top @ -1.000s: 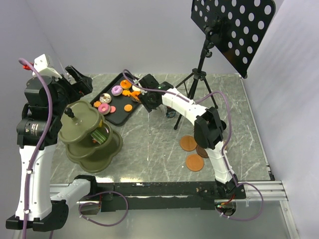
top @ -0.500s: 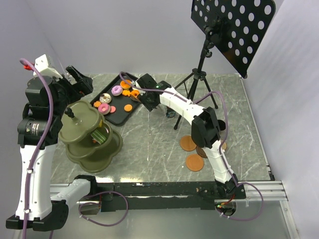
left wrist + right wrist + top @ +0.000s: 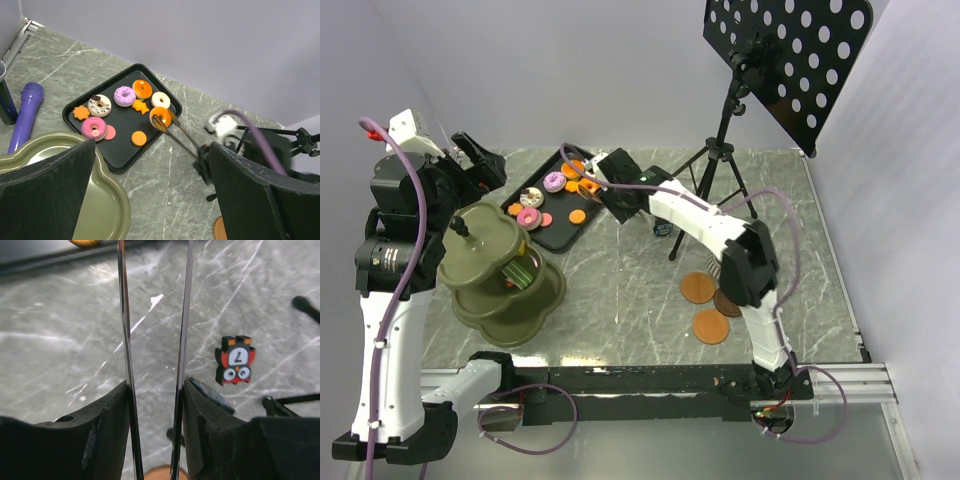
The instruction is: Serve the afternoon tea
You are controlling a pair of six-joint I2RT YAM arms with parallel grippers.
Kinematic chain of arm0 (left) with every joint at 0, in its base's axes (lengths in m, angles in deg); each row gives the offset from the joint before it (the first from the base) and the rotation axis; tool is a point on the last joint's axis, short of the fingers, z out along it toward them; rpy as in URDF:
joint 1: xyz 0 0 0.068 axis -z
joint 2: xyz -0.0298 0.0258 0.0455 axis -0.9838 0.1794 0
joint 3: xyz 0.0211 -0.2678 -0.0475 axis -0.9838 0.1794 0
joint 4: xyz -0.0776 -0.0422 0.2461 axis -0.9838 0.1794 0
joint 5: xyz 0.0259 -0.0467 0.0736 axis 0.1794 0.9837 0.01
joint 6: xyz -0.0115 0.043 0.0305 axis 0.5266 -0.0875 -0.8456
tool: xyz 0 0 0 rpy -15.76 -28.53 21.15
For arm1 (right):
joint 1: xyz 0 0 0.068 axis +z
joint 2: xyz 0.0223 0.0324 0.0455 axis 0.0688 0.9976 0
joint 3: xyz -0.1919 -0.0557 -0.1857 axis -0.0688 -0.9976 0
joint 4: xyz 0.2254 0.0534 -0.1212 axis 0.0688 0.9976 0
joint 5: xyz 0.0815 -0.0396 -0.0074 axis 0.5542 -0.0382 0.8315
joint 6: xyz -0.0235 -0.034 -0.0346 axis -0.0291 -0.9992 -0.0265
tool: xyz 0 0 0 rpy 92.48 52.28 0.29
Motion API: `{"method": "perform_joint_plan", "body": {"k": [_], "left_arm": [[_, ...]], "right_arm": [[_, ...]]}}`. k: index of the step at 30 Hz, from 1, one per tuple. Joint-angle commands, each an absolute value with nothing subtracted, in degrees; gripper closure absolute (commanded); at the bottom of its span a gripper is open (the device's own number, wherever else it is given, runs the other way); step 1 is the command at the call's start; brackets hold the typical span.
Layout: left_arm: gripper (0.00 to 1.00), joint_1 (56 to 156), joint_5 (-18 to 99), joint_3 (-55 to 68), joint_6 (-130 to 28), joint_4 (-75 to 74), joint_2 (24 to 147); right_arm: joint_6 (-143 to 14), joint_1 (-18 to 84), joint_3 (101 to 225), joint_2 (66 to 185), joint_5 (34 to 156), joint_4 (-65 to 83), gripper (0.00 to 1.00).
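Observation:
Toy donuts lie on a black tray (image 3: 122, 122): pink (image 3: 93, 127), purple (image 3: 124, 95), orange (image 3: 142, 89) and white (image 3: 160, 99). My right gripper (image 3: 617, 192) (image 3: 155, 390) is shut on thin metal tongs (image 3: 124, 315). The tongs (image 3: 177, 135) reach onto the tray, and their tips pinch another orange donut (image 3: 160, 116). My left gripper (image 3: 152, 175) stands open and holds nothing, high over the olive tiered stand (image 3: 505, 290). A green piece (image 3: 523, 272) lies on the stand's lower tier. Brown-orange saucers (image 3: 698, 288) (image 3: 710, 326) lie at the right on the table.
A tripod (image 3: 720, 150) carrying a perforated black plate (image 3: 785, 60) stands behind the right arm. A small red-and-black toy figure (image 3: 235, 360) lies near its legs. A purple cylinder (image 3: 25, 117) and a dark bottle (image 3: 6, 100) lie left of the tray.
The tongs' blades have been squeezed closer together around the orange donut. The right arm's elbow has swung to the right. The left arm has not moved.

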State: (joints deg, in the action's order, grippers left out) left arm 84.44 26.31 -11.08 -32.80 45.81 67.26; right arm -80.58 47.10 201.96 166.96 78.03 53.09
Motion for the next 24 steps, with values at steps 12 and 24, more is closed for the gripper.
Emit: {"method": "perform_joint_plan", "body": {"k": [12, 24], "left_arm": [[0.0, 84.1, 25.8, -12.5, -32.9, 43.5, 68.6], [0.0, 84.0, 27.8, -13.9, -33.9, 44.1, 71.2]], "right_arm": [[-82.4, 55.4, 176.7, 139.5, 86.9, 45.0, 0.67], [-89.1, 61.8, 167.2, 133.3, 94.6, 42.1, 0.68]]}}
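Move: My right hand holds the tongs, with an orange donut already in their tips about 8 cm ahead, 9 cm left and 7 cm below. The tea stand's lowest tier lies some 24 cm back, 25 cm left and 11 cm down; the green cake on its middle tier about 17 cm back and 26 cm left. The tray's white donut is 12 cm ahead, 7 cm left. From my left hand, that lowest tier sits roughly 10 cm back, 2 cm right and far below. With my right hand I lift the tonged donut clear of the tray, rising about 8 cm as I draw back, then sink again, ending some 19 cm back towards my base. The hand turns about 25 degrees counter-clockwise, swinging the tong tips in to the stand's right side; its grip on the tongs stays as it is. ##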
